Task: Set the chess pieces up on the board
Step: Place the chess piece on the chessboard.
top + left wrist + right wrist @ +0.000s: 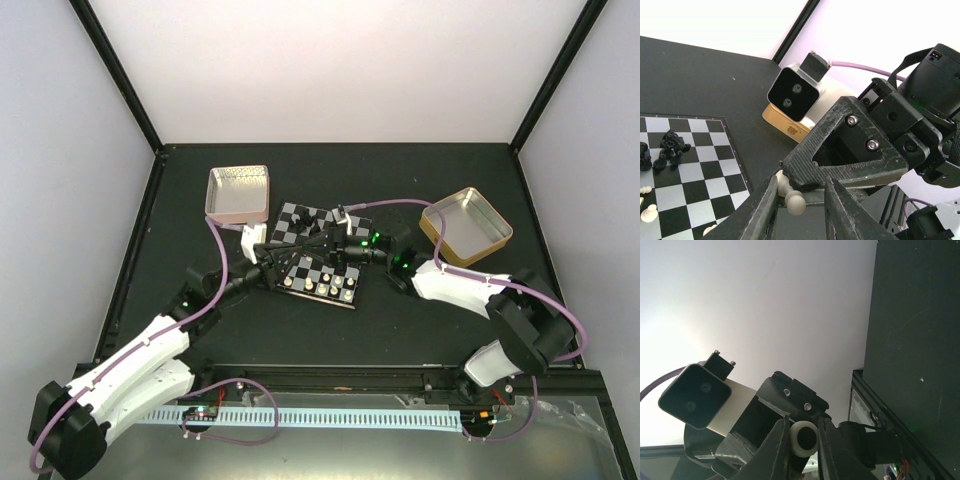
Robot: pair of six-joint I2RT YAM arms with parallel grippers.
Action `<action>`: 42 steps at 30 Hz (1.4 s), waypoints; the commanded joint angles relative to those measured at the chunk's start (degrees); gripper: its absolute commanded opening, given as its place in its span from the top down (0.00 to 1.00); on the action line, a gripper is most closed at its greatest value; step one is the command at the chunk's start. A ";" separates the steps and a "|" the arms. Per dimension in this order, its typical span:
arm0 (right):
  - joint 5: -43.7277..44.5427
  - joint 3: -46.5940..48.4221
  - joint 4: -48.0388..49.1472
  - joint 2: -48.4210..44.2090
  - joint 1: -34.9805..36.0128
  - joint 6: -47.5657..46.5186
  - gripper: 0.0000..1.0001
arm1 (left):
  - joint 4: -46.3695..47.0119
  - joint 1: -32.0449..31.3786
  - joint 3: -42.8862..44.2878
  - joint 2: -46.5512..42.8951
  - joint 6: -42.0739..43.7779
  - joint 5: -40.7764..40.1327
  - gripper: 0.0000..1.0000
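Over the board (pixel 300 222) my two grippers meet tip to tip. A cream-white pawn (pixel 795 202) lies sideways between them. My right gripper (pixel 803 417) is shut on the pawn's (pixel 804 439) round base. Its ribbed fingers (pixel 840 150) show in the left wrist view. My left gripper (pixel 801 185) stands open around the pawn's head, with the left finger against it and the right finger apart. Black pieces (pixel 670 147) cluster on the board (pixel 690 170), with white pieces (pixel 649 212) near its corner. From above, white pieces (pixel 310 285) line the near rows.
A pink tin (pixel 238 193) sits at the board's far left corner. A gold tin (pixel 467 227) lies to the right, and it also shows behind the right wrist camera as the gold tin (pixel 785 122). Pale walls bound the table.
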 commanded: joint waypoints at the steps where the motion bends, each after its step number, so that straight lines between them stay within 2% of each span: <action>1: -0.83 -0.24 -0.61 0.20 -0.28 -1.91 0.93 | 0.95 -0.23 2.58 -0.13 1.20 -1.01 0.73; 8: -0.95 0.11 -0.76 0.44 -0.28 -2.05 0.93 | 0.60 -0.20 2.58 0.40 1.41 -0.84 0.93; 11: -0.69 0.22 -1.78 0.39 -0.24 -3.01 0.90 | 0.38 -0.18 2.58 0.51 1.59 -1.04 0.97; 14: 0.49 1.26 -6.94 -0.30 -0.36 -7.25 0.74 | -2.09 -0.18 3.25 0.74 2.13 -2.62 0.98; 17: 3.58 1.99 -14.47 -2.17 -1.50 -13.49 0.57 | -10.38 -0.22 5.36 1.05 3.50 -6.09 0.98; 21: 10.62 1.96 -25.70 -6.46 -4.32 -22.45 0.48 | -22.39 -0.42 8.32 2.62 5.70 -12.11 0.99; 25: 19.14 1.75 -36.51 -11.07 -6.61 -30.56 0.45 | -32.72 -0.57 12.65 8.13 6.75 -17.26 0.98; 28: 24.37 1.32 -40.86 -13.75 -7.47 -34.68 0.44 | -39.44 -0.56 17.32 15.23 6.63 -20.86 0.98; 35: 29.00 -0.28 -43.56 -16.55 -7.93 -38.43 0.44 | -48.73 -0.53 28.80 32.09 6.96 -27.32 0.98; 42: 29.73 -0.48 -44.12 -16.87 -8.63 -39.83 0.44 | -53.22 -0.38 35.95 42.97 7.37 -29.93 0.98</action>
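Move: The white pawn, still in the right hand's closed fingertips, sits between the left hand's open fingers, within about 1 cm ahead of the left hand point and right at the right one. From the left hand, the white pieces already set up stand roughly 6 cm ahead, 4 cm to the right and 20 cm below. The loose white pieces lie some 13 cm straight ahead, at that same depth. Staying in place at first, the left hand closes its fingers on the pawn; then the right hand opens, lets go and draws off about 12 cm to the right and some 5 cm forward, sinking as its fingers tip down. The left swings down about 15 cm and 7 cm forward, a little left, its fingers tipping steeply towards the board's near-left squares while they keep the pawn pinched. ##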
